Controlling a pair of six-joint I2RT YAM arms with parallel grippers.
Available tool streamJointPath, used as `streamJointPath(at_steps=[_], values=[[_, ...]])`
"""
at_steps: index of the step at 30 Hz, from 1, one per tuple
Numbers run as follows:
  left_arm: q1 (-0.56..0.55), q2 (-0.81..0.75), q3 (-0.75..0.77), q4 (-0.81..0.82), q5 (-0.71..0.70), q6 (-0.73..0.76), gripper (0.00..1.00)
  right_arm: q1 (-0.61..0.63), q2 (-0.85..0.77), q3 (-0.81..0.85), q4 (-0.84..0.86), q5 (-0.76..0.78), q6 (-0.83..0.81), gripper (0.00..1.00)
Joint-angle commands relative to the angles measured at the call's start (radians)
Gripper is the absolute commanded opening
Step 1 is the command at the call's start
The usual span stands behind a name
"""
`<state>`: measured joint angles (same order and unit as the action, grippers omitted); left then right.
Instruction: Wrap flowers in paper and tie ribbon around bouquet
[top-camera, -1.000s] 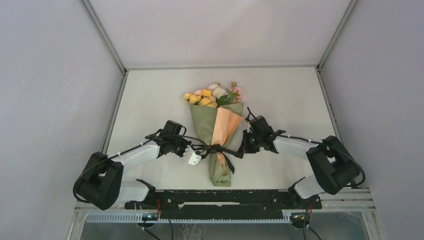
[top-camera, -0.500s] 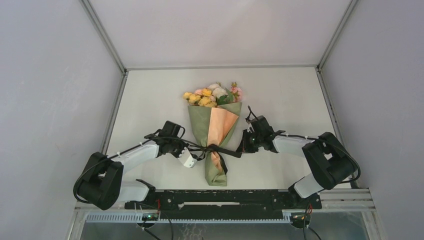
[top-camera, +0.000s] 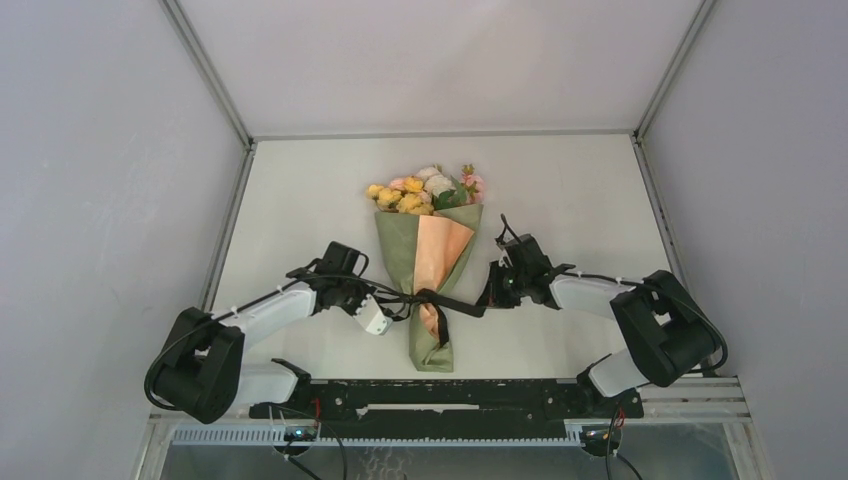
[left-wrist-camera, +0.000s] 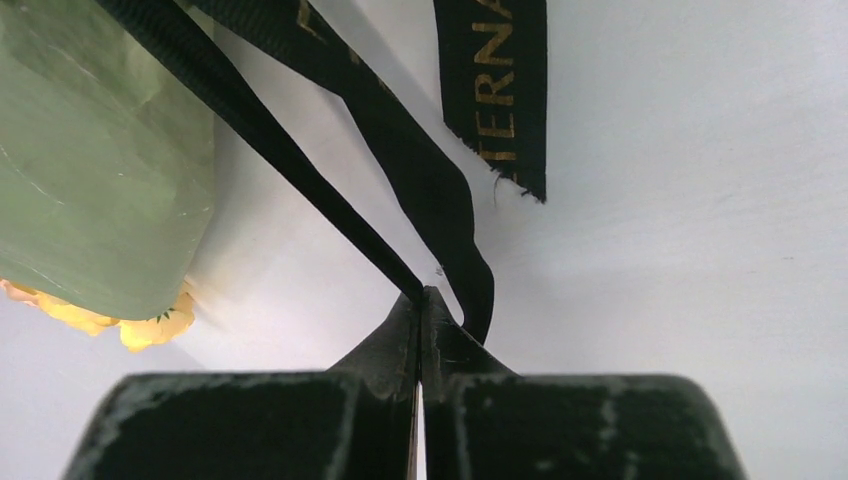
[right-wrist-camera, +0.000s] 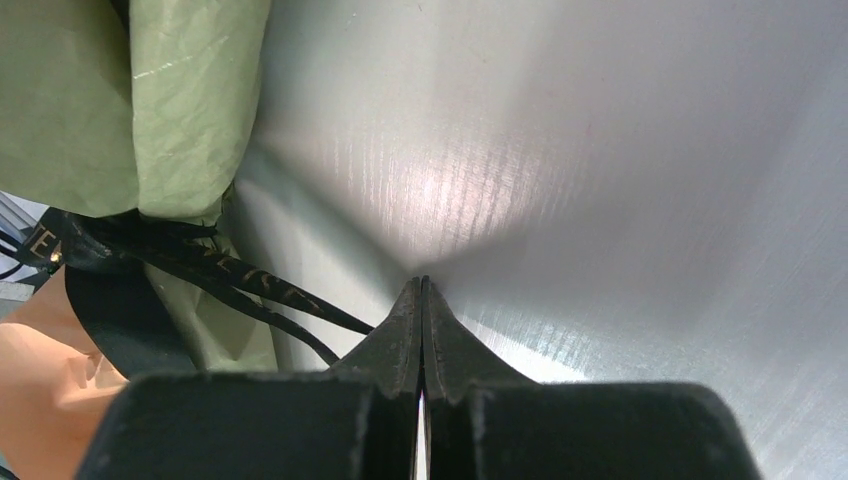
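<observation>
The bouquet lies in the middle of the table, its yellow, pink and white flowers (top-camera: 425, 190) pointing away from me. The paper (top-camera: 425, 255) forms a cone, olive green with a peach panel. A black ribbon (top-camera: 456, 306) with gold lettering is knotted around the cone's narrow part and stretches out to both sides. My left gripper (top-camera: 386, 304) (left-wrist-camera: 422, 293) is shut on a ribbon (left-wrist-camera: 495, 90) strand left of the knot. My right gripper (top-camera: 487, 296) (right-wrist-camera: 421, 282) is shut to the right; two ribbon (right-wrist-camera: 262, 286) strands run behind its left finger.
Grey enclosure walls (top-camera: 110, 200) close in the table on the left, right and back. The arms' black mounting rail (top-camera: 440, 395) runs along the near edge. Green paper (left-wrist-camera: 90, 170) and a yellow bloom (left-wrist-camera: 140, 325) sit close to the left gripper.
The bouquet's lower end has slid a little left and straightened. My left gripper has drawn back to the left and the ribbon lies tighter around the cone.
</observation>
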<state>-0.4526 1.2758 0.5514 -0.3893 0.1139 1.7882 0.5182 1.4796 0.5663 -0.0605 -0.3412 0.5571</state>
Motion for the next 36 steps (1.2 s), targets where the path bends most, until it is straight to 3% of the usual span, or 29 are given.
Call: streamJointPath(at_steps=[1,17,22,26,31,36], values=[[0.026,-0.023,-0.022,-0.029,-0.039,0.009,0.00,-0.017,-0.009,-0.043,-0.127,0.088,-0.019,0.00],[0.035,-0.048,-0.046,-0.029,-0.017,-0.002,0.00,-0.031,0.003,-0.046,-0.115,0.083,-0.015,0.00],[-0.064,-0.104,-0.026,-0.052,0.046,-0.116,0.00,0.006,-0.029,-0.004,-0.085,0.061,-0.046,0.00],[-0.147,-0.156,-0.011,-0.066,0.097,-0.243,0.01,0.057,-0.072,0.057,-0.074,0.044,-0.079,0.20],[-0.165,-0.204,-0.017,-0.094,0.077,-0.290,0.41,0.047,-0.152,0.094,-0.121,0.067,-0.108,0.39],[-0.165,-0.248,-0.006,-0.127,0.041,-0.328,0.65,0.012,-0.229,0.118,-0.176,0.127,-0.132,0.50]])
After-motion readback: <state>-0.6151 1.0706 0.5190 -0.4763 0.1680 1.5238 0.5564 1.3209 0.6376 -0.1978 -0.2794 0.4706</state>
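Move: My left hand grips the end of one ribbon loop; the knot lies about 15 cm to its right, 2 cm back and roughly level. A loose ribbon end lies some 6 cm back and 9 cm to its right, on the table. My right hand grips the opposite loop, with the knot about 11 cm to its left, 1 cm ahead and slightly higher; the hanging tail is 8 cm left and 6 cm back. I keep the two loops gripped on either side of the knot, my hands hardly shifting, then let both go. My left hand swings back and right, roughly 6 cm in all, rising a little and closing on the knot as its fingers open. My right hand opens too and lifts about 5 cm, tipping its fingertips some 10 degrees. ##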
